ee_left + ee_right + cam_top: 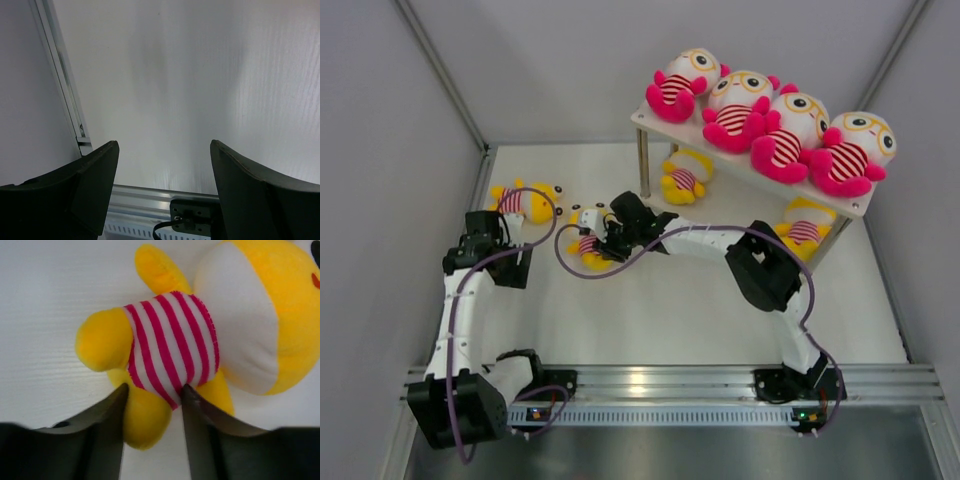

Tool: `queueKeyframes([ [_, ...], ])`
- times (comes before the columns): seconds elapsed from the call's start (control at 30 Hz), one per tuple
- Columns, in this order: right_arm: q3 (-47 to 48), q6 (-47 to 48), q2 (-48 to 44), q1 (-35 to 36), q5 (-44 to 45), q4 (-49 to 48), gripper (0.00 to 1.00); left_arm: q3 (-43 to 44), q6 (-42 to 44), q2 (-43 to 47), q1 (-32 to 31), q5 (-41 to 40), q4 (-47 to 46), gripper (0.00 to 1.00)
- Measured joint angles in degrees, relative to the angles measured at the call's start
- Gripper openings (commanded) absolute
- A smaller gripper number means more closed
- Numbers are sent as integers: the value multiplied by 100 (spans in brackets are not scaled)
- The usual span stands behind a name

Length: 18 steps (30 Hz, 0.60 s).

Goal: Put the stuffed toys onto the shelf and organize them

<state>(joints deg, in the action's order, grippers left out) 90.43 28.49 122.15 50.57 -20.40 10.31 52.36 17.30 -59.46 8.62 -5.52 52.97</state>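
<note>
Several pink stuffed toys [740, 112] sit in a row on the top board of the white shelf [642, 118]. Two yellow stuffed toys [685, 178] [805, 228] lie on the table beneath it. A third yellow toy [525, 200] lies on the table at the left. Another yellow toy [170, 350] lies on its back at mid-table, and my right gripper [154, 390] is shut on its lower body, one finger beside a leg and the other pressed into the striped belly. My left gripper [165, 165] is open over bare table with nothing between its fingers.
White walls enclose the table on the left, back and right. An aluminium rail [670, 380] runs along the near edge by the arm bases. Purple cables [560, 255] loop off both arms near the toys.
</note>
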Motion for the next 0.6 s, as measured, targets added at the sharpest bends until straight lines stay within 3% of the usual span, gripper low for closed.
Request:
queueKeyframes([
  [0.07, 0, -2, 20, 0, -37, 0, 15, -2, 0, 0, 44, -11, -9, 80],
  [0.1, 0, -33, 20, 0, -48, 4, 1, -2, 0, 0, 57, -11, -13, 80],
  [0.27, -129, -221, -162, 7, 90, 52, 0, -2, 0, 0, 83, -9, -24, 80],
  [0.43, -1167, -660, -1609, 103, 623, 505, 0, -2, 2, -2, 94, 15, -26, 80],
  [0.6, -1449, -1252, -3056, 225, 1088, 1250, 0, 7, 22, -92, 98, 46, -28, 80],
])
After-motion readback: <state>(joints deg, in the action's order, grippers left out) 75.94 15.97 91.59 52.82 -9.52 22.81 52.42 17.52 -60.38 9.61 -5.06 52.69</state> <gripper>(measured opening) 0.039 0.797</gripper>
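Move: Straddling one leg of the nearest yellow toy, the right hand has the toy's middle about 4 cm ahead and 3 cm to its left, at roughly its own height. Another yellow toy lies some 12 cm farther out and 17 cm left of this hand; the one on the lower shelf is about 17 cm ahead, 20 cm right and 2 cm higher. From the idle left hand, the near toy is about 11 cm ahead, 15 cm right and 7 cm lower. Closing from half open to nearly shut, the right fingers pinch the yellow toy by its leg, close under the striped body, with the hand almost still. They then lift it about 12 cm while carrying it some 9 cm right and 6 cm back, gathering speed, keeping the pinch and turning about 15 degrees clockwise. ##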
